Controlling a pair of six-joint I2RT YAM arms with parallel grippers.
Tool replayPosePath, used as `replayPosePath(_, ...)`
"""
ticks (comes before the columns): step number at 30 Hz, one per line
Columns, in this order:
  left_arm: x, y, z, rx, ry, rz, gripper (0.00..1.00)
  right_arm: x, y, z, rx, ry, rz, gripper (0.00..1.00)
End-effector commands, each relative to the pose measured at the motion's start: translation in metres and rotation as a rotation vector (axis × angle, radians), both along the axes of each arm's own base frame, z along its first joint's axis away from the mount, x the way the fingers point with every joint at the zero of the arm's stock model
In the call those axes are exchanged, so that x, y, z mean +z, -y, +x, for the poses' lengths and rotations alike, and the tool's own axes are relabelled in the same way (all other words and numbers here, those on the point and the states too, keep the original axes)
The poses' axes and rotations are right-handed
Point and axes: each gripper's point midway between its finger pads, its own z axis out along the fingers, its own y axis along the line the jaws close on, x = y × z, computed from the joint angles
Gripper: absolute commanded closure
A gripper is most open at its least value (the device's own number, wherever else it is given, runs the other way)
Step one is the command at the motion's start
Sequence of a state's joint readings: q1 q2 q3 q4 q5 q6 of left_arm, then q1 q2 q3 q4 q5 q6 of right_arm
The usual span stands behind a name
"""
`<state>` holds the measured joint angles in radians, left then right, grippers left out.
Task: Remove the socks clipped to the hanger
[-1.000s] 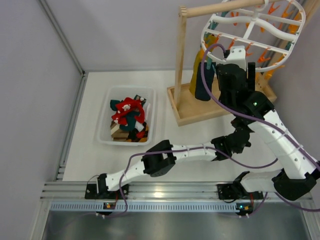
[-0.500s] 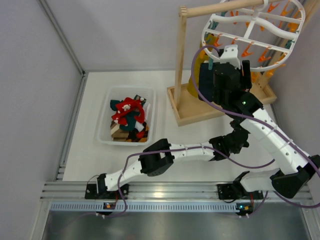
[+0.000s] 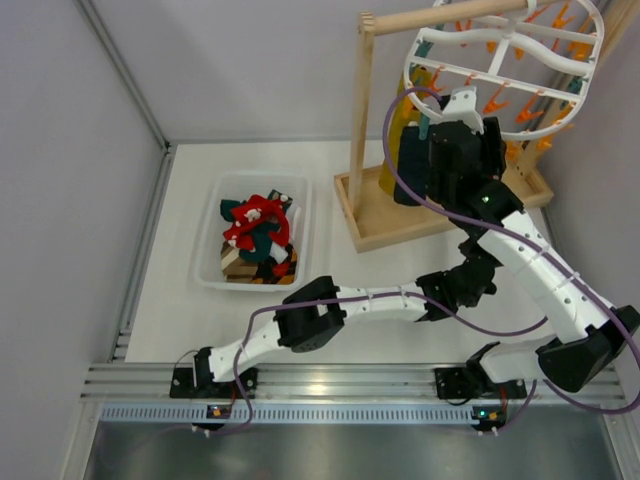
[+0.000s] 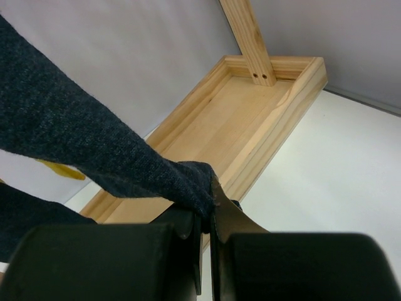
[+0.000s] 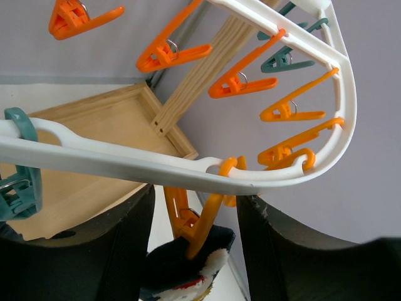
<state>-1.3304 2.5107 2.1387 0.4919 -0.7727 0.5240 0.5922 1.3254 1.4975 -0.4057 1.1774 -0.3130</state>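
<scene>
The white hanger (image 3: pixel 413 78) hangs from the wooden stand at the upper right, its rim (image 5: pixel 125 164) lined with orange and teal clothespins. My right gripper (image 5: pixel 194 232) is open just under the rim. Its jaws stand on either side of an orange clothespin (image 5: pixel 210 219) that clips a dark sock with white and red markings (image 5: pixel 182 269). My left gripper (image 4: pixel 210 210) is shut on the end of a dark grey-blue sock (image 4: pixel 94 150) that stretches away up and to the left. A dark sock (image 3: pixel 408 172) and a mustard-yellow sock (image 3: pixel 390 150) hang by the stand post. In the top view the left fingertips are hidden under the right arm.
The light wooden stand (image 3: pixel 360 120) rises from its tray base (image 3: pixel 372 222), which fills the left wrist view (image 4: pixel 250 119). A white bin (image 3: pixel 207 262) left of it holds red, teal and other socks (image 3: pixel 255 232). Walls close in at the left and back.
My right gripper has moved up and to the left, closer under the hanger's rim. The left arm has shifted slightly and still holds the dark sock.
</scene>
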Motion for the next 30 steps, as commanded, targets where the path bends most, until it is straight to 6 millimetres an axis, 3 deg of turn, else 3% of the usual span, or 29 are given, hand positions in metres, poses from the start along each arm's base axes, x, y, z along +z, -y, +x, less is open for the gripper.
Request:
replayPosePath(1, 0.063, -0.008, -0.009, -0.031, 0.017, -0.125, 1.0, 0.015, -0.001, 0.01, -0.003, 0.069, 0.028, 0.49)
replayPosePath(7, 0.062, -0.007, -0.009, -0.034, 0.017, -0.123, 1.0, 0.015, -0.002, 0.01, 0.001, 0.068, 0.033, 0.61)
replayPosePath(10, 0.058, -0.006, -0.008, -0.033, 0.013, -0.119, 1.0, 0.016, -0.002, 0.009, 0.006, 0.071, 0.037, 0.75)
replayPosePath(15, 0.052, -0.005, -0.006, -0.031, 0.003, -0.122, 1.0, 0.017, -0.003, 0.008, 0.018, 0.079, 0.052, 0.81)
replayPosePath(20, 0.039, -0.008, -0.001, -0.028, -0.014, -0.108, 1.0, 0.015, -0.005, 0.008, 0.034, 0.082, 0.072, 1.0)
replayPosePath(24, 0.024, -0.011, -0.002, -0.057, -0.043, -0.088, 1.0, 0.019, -0.009, 0.007, 0.077, 0.106, 0.113, 1.0)
replayPosePath(30, 0.0, -0.034, -0.005, -0.038, -0.106, -0.066, 1.0, 0.021, -0.014, 0.007, 0.118, 0.097, 0.145, 1.0)
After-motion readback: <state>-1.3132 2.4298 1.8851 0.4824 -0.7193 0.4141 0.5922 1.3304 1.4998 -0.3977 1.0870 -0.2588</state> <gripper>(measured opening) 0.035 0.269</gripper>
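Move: The orange clip pinning the dark patterned sock is between my open right fingertips, about 1 cm ahead, level sideways and in height. Of its neighbours, the teal clip is about 7 cm ahead of my right hand and 9 cm left; the plain navy sock's middle is 6 cm ahead, 10 cm left and 10 cm below. From my left hand, already gripping the patterned sock's lower end, the orange clip is roughly 7 cm ahead, 5 cm left and 18 cm above. I squeeze my right fingers shut on the orange clip, easing about 1 cm forward and 1.5 cm left and keeping it pinched on the ring. My left hand keeps its pinch on the sock, lets up about 1 cm, then with the clip squeezed pulls down quickly by some 7 cm and drifts 2 cm left, away from the clip. ##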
